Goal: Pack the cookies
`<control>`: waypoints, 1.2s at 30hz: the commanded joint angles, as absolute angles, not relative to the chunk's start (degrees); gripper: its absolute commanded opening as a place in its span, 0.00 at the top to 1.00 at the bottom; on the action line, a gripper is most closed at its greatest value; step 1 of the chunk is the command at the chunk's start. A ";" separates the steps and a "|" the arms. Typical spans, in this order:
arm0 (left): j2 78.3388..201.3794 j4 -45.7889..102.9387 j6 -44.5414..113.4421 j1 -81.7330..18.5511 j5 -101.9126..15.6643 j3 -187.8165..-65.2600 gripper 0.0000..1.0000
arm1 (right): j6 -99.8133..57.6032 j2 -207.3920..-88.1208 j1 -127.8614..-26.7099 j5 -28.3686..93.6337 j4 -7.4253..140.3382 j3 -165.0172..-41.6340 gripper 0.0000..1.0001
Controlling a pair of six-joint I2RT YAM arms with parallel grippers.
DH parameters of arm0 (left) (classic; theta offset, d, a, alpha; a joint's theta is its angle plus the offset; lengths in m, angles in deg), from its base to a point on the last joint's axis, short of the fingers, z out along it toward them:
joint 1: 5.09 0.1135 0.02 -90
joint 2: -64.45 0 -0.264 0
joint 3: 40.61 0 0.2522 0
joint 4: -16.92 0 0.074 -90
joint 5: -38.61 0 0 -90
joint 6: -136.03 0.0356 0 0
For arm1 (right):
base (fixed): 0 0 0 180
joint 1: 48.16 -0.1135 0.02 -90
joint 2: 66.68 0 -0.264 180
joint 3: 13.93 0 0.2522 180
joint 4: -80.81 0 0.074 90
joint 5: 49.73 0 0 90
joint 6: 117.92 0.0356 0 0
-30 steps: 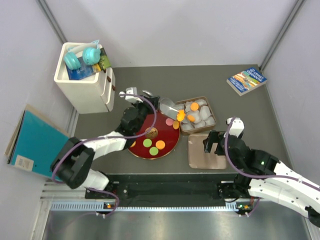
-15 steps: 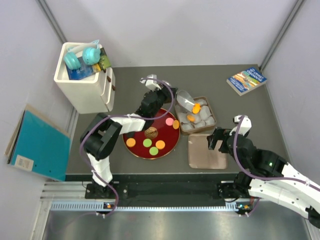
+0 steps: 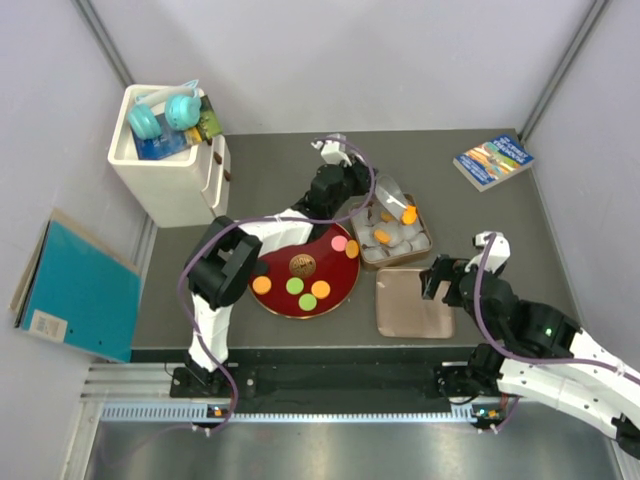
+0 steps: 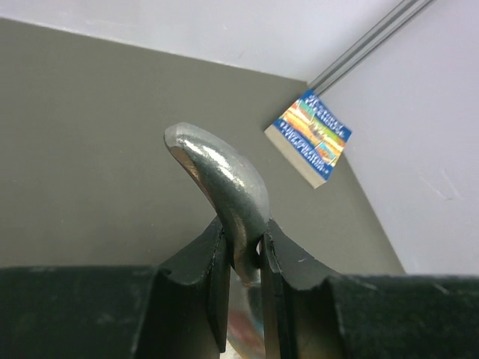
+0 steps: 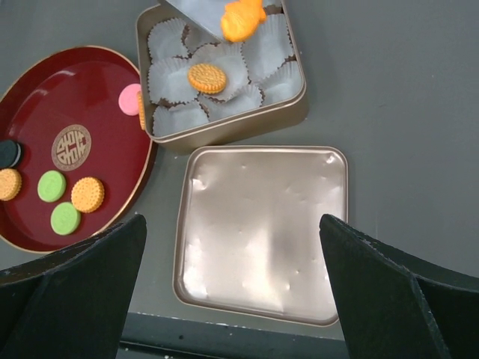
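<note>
My left gripper (image 4: 243, 254) is shut on the handle of a metal scoop (image 4: 217, 179). The scoop (image 3: 390, 195) hangs over the far part of the gold tin (image 3: 428, 243) of white paper cups and carries an irregular orange cookie (image 5: 241, 19). Two round orange cookies lie in cups. The red plate (image 3: 340, 285) holds orange (image 5: 87, 194), green (image 5: 52, 185) and pink (image 5: 131, 99) cookies. My right gripper (image 5: 236, 299) is open and empty above the tin's lid (image 5: 262, 232).
A white bin (image 3: 170, 185) with teal items stands at the back left. A book (image 3: 493, 160) lies at the back right. A teal folder (image 3: 75, 285) leans at the left wall. A black disc (image 5: 9, 153) lies on the plate.
My left gripper has swung right and back, carrying the scoop with the irregular orange cookie from the plate's edge to over the tin. My right arm has shifted slightly right.
</note>
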State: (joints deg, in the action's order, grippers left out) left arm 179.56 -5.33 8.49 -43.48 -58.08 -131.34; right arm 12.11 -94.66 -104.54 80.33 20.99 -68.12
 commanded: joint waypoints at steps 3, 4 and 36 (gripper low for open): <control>182.04 -2.55 10.17 -44.11 -59.64 -137.06 1.00 | 10.58 -93.48 -104.50 81.84 20.56 -72.25 0.01; 182.31 -1.33 10.26 -44.11 -59.82 -137.42 1.00 | 10.58 -93.31 -104.50 81.93 20.47 -72.34 0.01; 139.26 4.65 21.06 -37.35 -75.46 -105.97 1.00 | 13.04 -92.07 -104.50 77.90 21.61 -68.47 0.01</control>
State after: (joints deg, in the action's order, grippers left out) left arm 143.78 1.18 17.76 -37.10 -71.96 -110.22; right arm 12.37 -92.19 -104.54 79.63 20.16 -69.76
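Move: My left hand has the scoop by its handle, with the orange fish cookie on its blade. The tin it is meant for has its middle about 9 cm to the right, 10 cm back and 15 cm below; the fish cookie is some 13 cm right, 8 cm back and 10 cm down. The red plate lies roughly 15 cm left and 20 cm back, 17 cm below. From my right hand the tin is about 19 cm ahead, 10 cm left and 13 cm down. I lower the scoop with my left hand about 4 cm towards the tin, easing slightly forward and rolling its left side up some 10 degrees to tip the fish cookie off. Then, fingers still shut on the handle, I swing the scoop clear of the tin, fast to the left and up, slightly back, turning counter-clockwise. ##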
